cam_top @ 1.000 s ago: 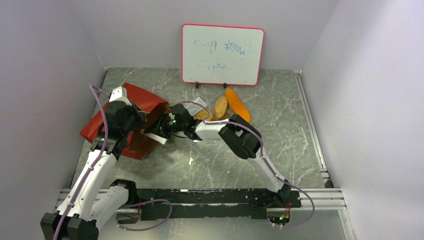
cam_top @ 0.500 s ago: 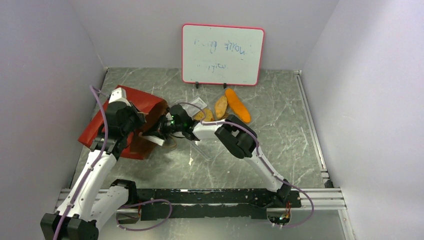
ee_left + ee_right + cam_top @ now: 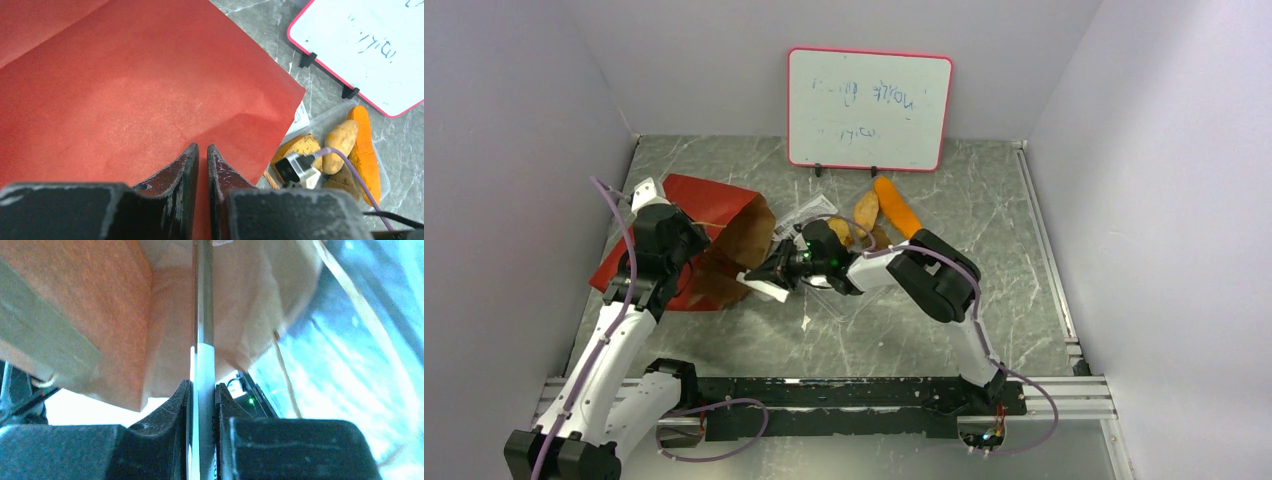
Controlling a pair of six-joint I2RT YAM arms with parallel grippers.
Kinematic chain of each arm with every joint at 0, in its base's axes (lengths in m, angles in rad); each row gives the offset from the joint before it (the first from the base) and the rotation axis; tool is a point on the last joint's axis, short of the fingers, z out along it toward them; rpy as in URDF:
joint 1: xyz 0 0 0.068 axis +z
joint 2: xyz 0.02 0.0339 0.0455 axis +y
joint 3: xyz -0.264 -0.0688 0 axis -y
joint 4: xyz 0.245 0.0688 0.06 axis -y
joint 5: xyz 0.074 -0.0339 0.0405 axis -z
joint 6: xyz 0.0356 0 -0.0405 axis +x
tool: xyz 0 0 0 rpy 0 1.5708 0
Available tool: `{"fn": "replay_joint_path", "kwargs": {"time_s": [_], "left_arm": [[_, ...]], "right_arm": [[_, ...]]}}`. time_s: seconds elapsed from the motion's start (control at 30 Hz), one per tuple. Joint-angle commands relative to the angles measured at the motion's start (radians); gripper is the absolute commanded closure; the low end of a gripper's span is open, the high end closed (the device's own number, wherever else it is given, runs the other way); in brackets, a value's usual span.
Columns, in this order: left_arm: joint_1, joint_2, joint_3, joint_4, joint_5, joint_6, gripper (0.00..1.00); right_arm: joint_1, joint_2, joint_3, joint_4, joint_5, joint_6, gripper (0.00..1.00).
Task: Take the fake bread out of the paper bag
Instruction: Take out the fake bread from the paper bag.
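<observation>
The red paper bag [image 3: 694, 205] lies on its side at the left, its brown kraft mouth [image 3: 742, 238] facing right. My left gripper [image 3: 657, 222] is shut on its red upper wall [image 3: 150, 85], fingertips [image 3: 194, 150] almost together. My right gripper [image 3: 770, 281] sits just outside the mouth, shut on a thin white flat piece [image 3: 203, 365] seen edge-on. Fake bread lies by a clear tray [image 3: 320, 116]: orange baguette [image 3: 899, 208], tan roll [image 3: 865, 212], golden slice [image 3: 301, 146], dark lump [image 3: 343, 180]. I see no bread inside the bag.
A whiteboard [image 3: 869, 108] stands at the back centre, just behind the bread. The bag's thin cord handles [image 3: 281, 365] hang loose by the mouth. Grey walls close in both sides, and a metal rail [image 3: 1044, 240] runs along the right of the table.
My right gripper has pulled back right and toward the near edge, out of the bag mouth, and closed on the white piece. The bag mouth now gapes wider, showing brown inside. The left arm shifted slightly left.
</observation>
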Motion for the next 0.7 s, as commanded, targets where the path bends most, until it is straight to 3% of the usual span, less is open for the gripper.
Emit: {"fn": "replay_joint_path", "kwargs": {"time_s": [0.0, 0.67], "left_arm": [[-0.005, 0.007, 0.017, -0.007, -0.044, -0.025, 0.92], [-0.005, 0.008, -0.023, 0.008, -0.051, -0.056, 0.93]], "right_arm": [[-0.021, -0.108, -0.119, 0.096, 0.005, -0.002, 1.00], [-0.155, -0.575, -0.563, 0.144, 0.048, -0.005, 1.00]]}}
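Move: Head for the clear tray with the breads taken out so far. Its middle lies about 25 cm to the right gripper's right, 7 cm farther out and 8 cm lower. In it, the speckled slice is 16 cm to this hand's right and 9 cm ahead; the small loaf is 24 cm right and 15 cm ahead. The bag's mouth is about 3 cm left and 6 cm ahead. From the left gripper, the tray is some 40 cm right, 2 cm back and 20 cm below. Keep the right fingers shut on the tongs' white handle and draw the tongs out of the bag's mouth to the right, about 12 cm at a brisk pace, towards the tray. Start nearly level, then lift some 5 cm and swing the wrist roughly 10 degrees clockwise, keeping the tongs squeezed on the bread. Hold the left gripper shut at the bag's handle, letting it sink only about 1 cm. ##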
